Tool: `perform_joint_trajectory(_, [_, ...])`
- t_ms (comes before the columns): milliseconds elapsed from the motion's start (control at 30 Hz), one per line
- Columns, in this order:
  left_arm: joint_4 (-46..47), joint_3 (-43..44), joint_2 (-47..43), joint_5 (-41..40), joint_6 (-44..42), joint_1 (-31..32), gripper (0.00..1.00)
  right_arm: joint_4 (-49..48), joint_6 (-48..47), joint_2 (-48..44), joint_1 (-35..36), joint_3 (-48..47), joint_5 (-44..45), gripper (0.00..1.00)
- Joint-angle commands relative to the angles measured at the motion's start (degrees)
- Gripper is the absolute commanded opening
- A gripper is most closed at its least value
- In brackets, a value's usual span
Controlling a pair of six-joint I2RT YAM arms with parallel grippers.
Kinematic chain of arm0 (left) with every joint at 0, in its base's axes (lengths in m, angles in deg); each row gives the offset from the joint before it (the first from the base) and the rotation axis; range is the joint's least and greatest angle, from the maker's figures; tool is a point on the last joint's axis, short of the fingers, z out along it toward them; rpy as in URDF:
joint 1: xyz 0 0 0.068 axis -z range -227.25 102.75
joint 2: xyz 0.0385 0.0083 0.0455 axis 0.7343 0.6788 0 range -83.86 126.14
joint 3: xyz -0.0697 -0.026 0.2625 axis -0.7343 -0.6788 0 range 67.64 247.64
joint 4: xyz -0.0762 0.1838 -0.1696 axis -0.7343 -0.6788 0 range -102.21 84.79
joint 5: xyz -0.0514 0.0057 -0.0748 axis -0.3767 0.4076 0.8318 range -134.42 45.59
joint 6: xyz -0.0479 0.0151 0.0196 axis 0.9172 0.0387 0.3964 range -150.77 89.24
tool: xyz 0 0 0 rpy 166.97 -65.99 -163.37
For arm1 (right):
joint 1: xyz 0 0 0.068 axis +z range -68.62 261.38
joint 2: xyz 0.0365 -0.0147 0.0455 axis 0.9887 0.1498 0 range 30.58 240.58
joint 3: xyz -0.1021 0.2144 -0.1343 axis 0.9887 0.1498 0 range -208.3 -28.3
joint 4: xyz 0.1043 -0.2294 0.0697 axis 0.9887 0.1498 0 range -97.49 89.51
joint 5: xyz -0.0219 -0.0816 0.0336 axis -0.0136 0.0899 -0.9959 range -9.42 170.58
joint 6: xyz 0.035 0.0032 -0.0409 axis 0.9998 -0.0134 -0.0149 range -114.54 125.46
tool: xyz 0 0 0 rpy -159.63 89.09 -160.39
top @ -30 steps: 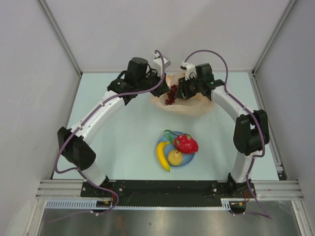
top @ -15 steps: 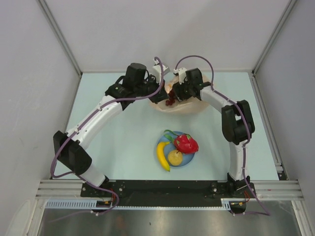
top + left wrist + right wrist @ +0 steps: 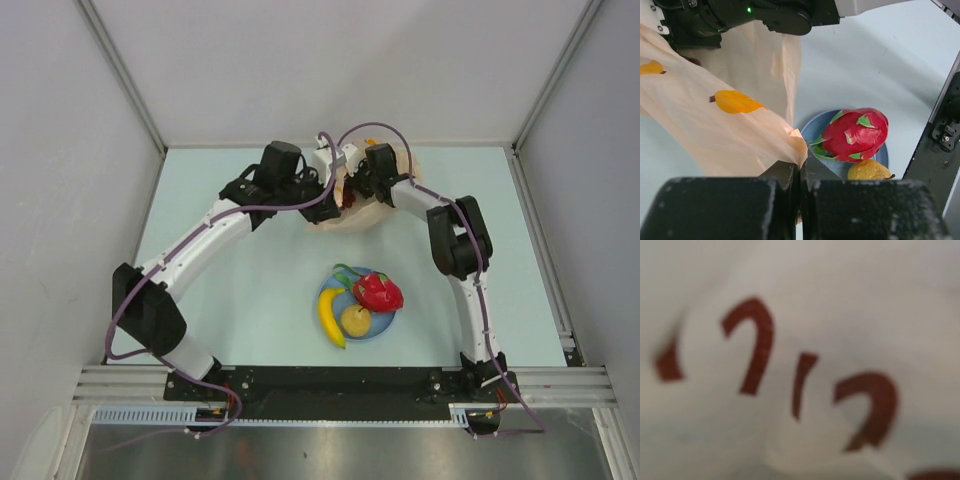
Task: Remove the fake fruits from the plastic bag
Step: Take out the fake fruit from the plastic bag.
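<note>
The peach plastic bag (image 3: 372,208) lies bunched at the back of the table. My left gripper (image 3: 327,187) is shut on its edge, and in the left wrist view the film (image 3: 715,125) is pinched between the closed left gripper (image 3: 800,172). My right gripper (image 3: 356,187) is pushed into the bag's mouth, next to a dark grape bunch (image 3: 347,199); whether it holds the grapes cannot be told. The right wrist view shows only blurred bag film (image 3: 800,305) with red printed marks, no fingers. A red dragon fruit (image 3: 378,292), a banana (image 3: 330,318) and a pear (image 3: 354,320) lie on the blue plate (image 3: 385,325).
The blue plate (image 3: 816,129) with the dragon fruit (image 3: 855,134) and pear (image 3: 870,171) sits mid-table, nearer the arm bases. The right arm's black wrist (image 3: 740,15) hangs close above the bag. White walls and metal posts ring the table.
The right arm has swung left and folded in, pushing its gripper further into the bag. The bag has stayed about where it was. The left gripper kept its hold.
</note>
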Motion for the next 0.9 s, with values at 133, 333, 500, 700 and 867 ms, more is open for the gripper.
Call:
perform_joint_trajectory(133, [2.82, -0.88, -0.61, -3.21, -0.80, 0.12, 0.00, -5.92, -0.37, -7.68, -2.37, 2.85, -9.03, 0.03])
perform_joint_trajectory(333, [5.46, 1.04, 4.22, -7.27, 1.75, 0.12, 0.00, 0.30, -0.28, -24.10, -2.20, 12.36, -18.44, 0.00])
perform_joint_trajectory(500, [5.46, 1.32, 6.33, -10.34, 1.75, 0.12, 0.00, 2.60, 2.71, -32.57, -2.28, 16.76, -20.65, 0.00])
perform_joint_trajectory(700, [6.34, 0.44, 6.51, -9.47, 2.72, 0.12, 0.00, 3.04, 6.14, -34.86, -2.02, 17.91, -19.51, 0.00])
perform_joint_trajectory(867, [6.51, 0.79, 6.69, -10.69, 4.74, 0.12, 0.00, 0.32, 8.60, -36.96, -1.93, 17.65, -18.80, 0.00])
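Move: The right hand is deep in the bag, its half-shut fingers at one end of the red grape bunch, whose middle lies about 5 cm back, 2 cm left and 2 cm lower. From that hand, the bag edge held by the left hand is roughly 22 cm back, 6 cm left and 18 cm up; the dragon fruit is some 36 cm back, 5 cm right and 3 cm below. From the left hand, the grapes lie about 20 cm ahead, 4 cm right and 20 cm down. The right fingers finish closing on the end of the grape bunch down in the bag, then the hand draws it up by about 20 cm and back some 11 cm towards the base, its wrist rolling left side up by roughly 15 degrees and swinging a little counter-clockwise, slowing to a near stop at the top. Meanwhile the left hand, still shut on the gathered bag edge, lowers about 5 cm and reaches forward about 4 cm, turning slightly counter-clockwise as it keeps hold of the bag. ##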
